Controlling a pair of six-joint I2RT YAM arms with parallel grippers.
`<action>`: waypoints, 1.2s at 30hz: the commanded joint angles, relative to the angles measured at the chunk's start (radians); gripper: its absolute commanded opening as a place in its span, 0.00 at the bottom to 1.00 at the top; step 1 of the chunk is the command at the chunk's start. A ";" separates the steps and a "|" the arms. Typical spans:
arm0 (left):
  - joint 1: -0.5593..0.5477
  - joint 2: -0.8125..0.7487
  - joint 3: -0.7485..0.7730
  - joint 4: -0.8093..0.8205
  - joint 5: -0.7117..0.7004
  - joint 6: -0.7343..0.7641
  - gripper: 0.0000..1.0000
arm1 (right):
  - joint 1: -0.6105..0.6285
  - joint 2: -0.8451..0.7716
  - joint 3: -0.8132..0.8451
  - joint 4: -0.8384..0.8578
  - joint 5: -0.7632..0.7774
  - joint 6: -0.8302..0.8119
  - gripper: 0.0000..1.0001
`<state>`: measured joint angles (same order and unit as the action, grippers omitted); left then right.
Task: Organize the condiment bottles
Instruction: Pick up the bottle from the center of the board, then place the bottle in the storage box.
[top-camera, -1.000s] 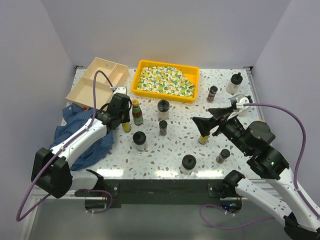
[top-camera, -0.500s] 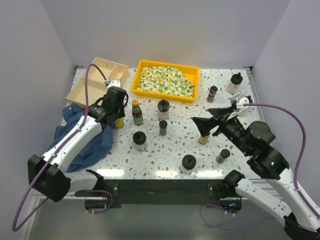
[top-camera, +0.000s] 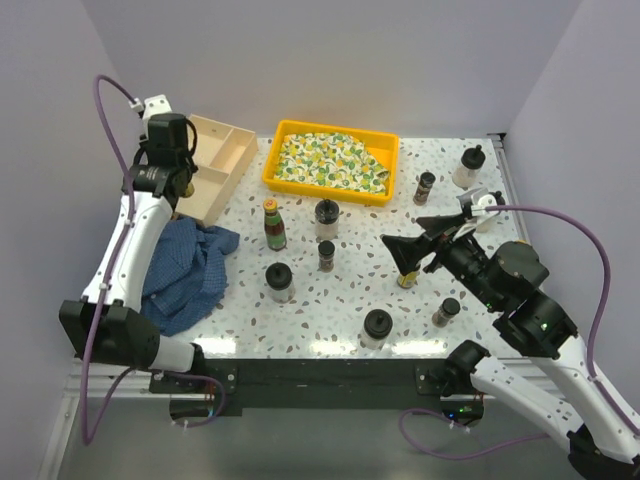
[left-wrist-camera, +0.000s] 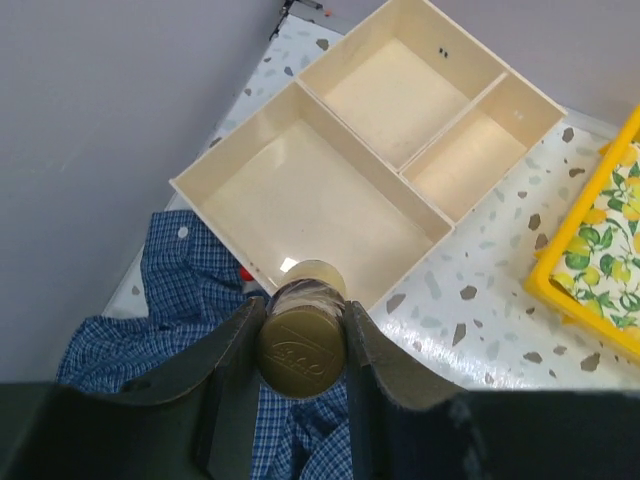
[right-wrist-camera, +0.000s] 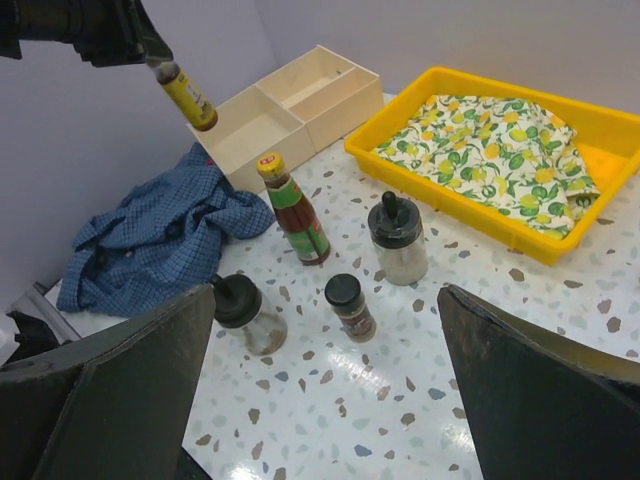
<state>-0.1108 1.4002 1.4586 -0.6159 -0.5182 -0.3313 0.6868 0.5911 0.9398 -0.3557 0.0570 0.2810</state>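
My left gripper (top-camera: 163, 180) (left-wrist-camera: 302, 350) is shut on a slim yellow sauce bottle (left-wrist-camera: 302, 340) (right-wrist-camera: 188, 95). It holds the bottle high over the near edge of the pale wooden divided box (top-camera: 215, 165) (left-wrist-camera: 300, 200) and the blue cloth. My right gripper (top-camera: 410, 255) (right-wrist-camera: 330, 400) is open and empty above the table's right middle. On the table stand a red sauce bottle (top-camera: 273, 225) (right-wrist-camera: 295, 210), clear squat bottles with black caps (top-camera: 327, 215) (top-camera: 279, 282) (top-camera: 376, 327) (top-camera: 468, 168) and brown spice jars (top-camera: 326, 255) (top-camera: 446, 312) (top-camera: 425, 187).
A yellow tray with patterned cloth (top-camera: 330, 160) (right-wrist-camera: 500, 140) stands at the back middle. A crumpled blue checked cloth (top-camera: 185, 275) (left-wrist-camera: 150, 300) lies at the left, in front of the box. The box's compartments hold nothing.
My left arm has lifted the yellow bottle from beside the red sauce bottle and swung it up and back-left to the box's near edge. The right arm has not moved.
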 joint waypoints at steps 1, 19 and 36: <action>0.049 0.096 0.172 0.199 0.040 0.066 0.00 | 0.002 0.004 -0.030 0.030 -0.016 0.062 0.99; 0.095 0.600 0.690 0.226 0.063 0.106 0.00 | 0.000 0.084 0.019 0.015 -0.016 0.069 0.99; 0.177 0.819 0.721 0.429 0.139 0.107 0.00 | 0.002 0.157 0.070 -0.040 0.003 0.055 0.99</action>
<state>0.0433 2.2093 2.1075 -0.3798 -0.3893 -0.2417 0.6868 0.7391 0.9615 -0.3820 0.0429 0.3466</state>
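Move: The yellow-label bottle is already held in the left fingers; the box's far compartment lies about 28 cm ahead of that hand, 5 cm left and 22 cm below. The near compartment is some 15 cm ahead and 9 left, the blue cloth about 10 cm back and 6 left, both roughly as low. From the empty right hand, the black-capped shaker stands some 12 cm ahead, 12 left and 28 below. The yellow-label bottle is carried in the left hand's unchanged grip forward about 22 cm over the box towards its far compartment, rising slightly at first, then sinking some 11 cm and edging left near the end. The right hand, open and empty, eases about 4 cm down, forward and left towards the black-capped shaker, its fingers tipping down some 10 degrees. ##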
